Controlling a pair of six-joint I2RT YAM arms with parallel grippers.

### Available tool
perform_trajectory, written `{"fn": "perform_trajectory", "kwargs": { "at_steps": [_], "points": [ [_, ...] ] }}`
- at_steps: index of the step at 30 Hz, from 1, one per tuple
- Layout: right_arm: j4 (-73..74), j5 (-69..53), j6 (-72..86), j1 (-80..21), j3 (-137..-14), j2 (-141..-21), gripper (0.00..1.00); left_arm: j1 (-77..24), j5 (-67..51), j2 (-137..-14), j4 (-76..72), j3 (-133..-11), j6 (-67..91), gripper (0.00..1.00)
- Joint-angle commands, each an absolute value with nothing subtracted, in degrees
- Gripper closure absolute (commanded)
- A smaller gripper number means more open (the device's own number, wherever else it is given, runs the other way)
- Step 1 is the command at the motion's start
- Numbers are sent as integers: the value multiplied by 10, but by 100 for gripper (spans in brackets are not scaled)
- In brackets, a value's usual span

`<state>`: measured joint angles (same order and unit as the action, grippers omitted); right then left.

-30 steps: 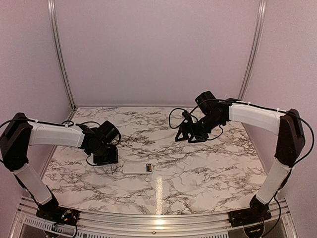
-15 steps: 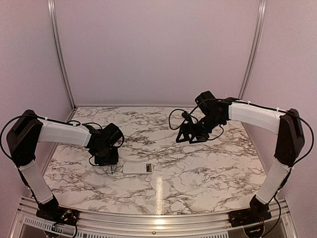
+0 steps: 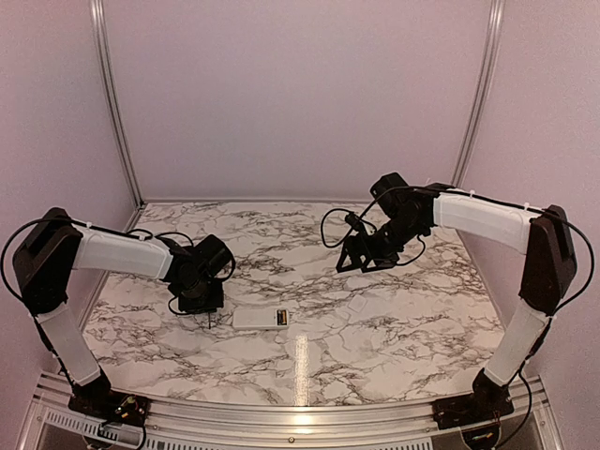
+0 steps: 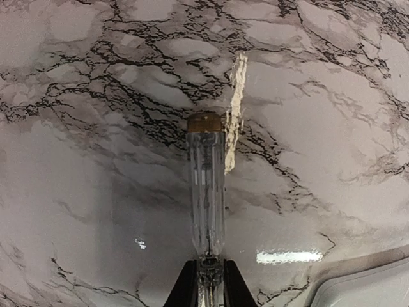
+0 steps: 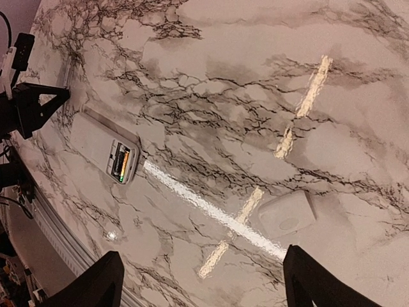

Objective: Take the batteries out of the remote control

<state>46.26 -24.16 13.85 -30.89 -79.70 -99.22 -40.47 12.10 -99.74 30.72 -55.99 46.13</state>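
Note:
The white remote control (image 3: pixel 257 319) lies on the marble table with its dark battery compartment facing up at its right end. The batteries (image 5: pixel 121 162) sit inside that compartment, one showing a gold stripe; in the top view they are a dark-gold patch (image 3: pixel 280 319). My left gripper (image 3: pixel 201 298) hangs just left of the remote, shut on a clear-bodied tool (image 4: pixel 206 182) with a brass-coloured end. A corner of the remote (image 4: pixel 367 289) shows at that view's lower right. My right gripper (image 3: pixel 367 259) hovers open at the back right, away from the remote (image 5: pixel 96 142).
A small flat white cover piece (image 5: pixel 287 214) lies on the table right of the remote, also seen from above (image 3: pixel 357 304). The table has a metal rail along its near edge (image 3: pixel 291 412) and walls on three sides.
My left gripper has closed down on the clear tool and the left arm has shifted slightly right, toward the remote. The right arm has barely moved.

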Motion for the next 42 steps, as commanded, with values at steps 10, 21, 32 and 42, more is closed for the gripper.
{"fn": "perform_trajectory", "kwargs": {
  "at_steps": [10, 21, 32, 42],
  "points": [
    [461, -247, 134, -304, -817, -994, 15, -418, 81, -897, 204, -527, 372, 93],
    [404, -394, 155, -304, -841, -986, 14, -436, -122, -849, 120, -576, 251, 91],
    [377, -487, 260, -305, -861, -985, 14, -480, -196, -911, 149, -694, 180, 93],
    [339, -514, 338, -320, -824, -926, 14, -501, -206, -938, 184, -752, 151, 94]
  ]
}}
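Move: The left fingers are already shut around the screwdriver's shaft, with its handle lying forward on the table. The open right gripper, where it is being taken, is about 31 cm to the right, 3 cm ahead and 12 cm higher. Beside the left hand the remote control lies some 11 cm to its right and 2 cm back. From the right hand, the screwdriver is about 31 cm left, 2 cm back and 13 cm down; the battery cover sits directly below it, roughly 14 cm. Keeping the screwdriver pinched, with a rising squeeze, the left hand lifts it off the table and carries it about 20 cm up and 20 cm right, high over the remote control, turning clockwise and tilting so the handle swings towards the right gripper. The right hand starts later, rising some 10 cm and easing left towards the handle, its left side rolling up, fingers still wide open. ##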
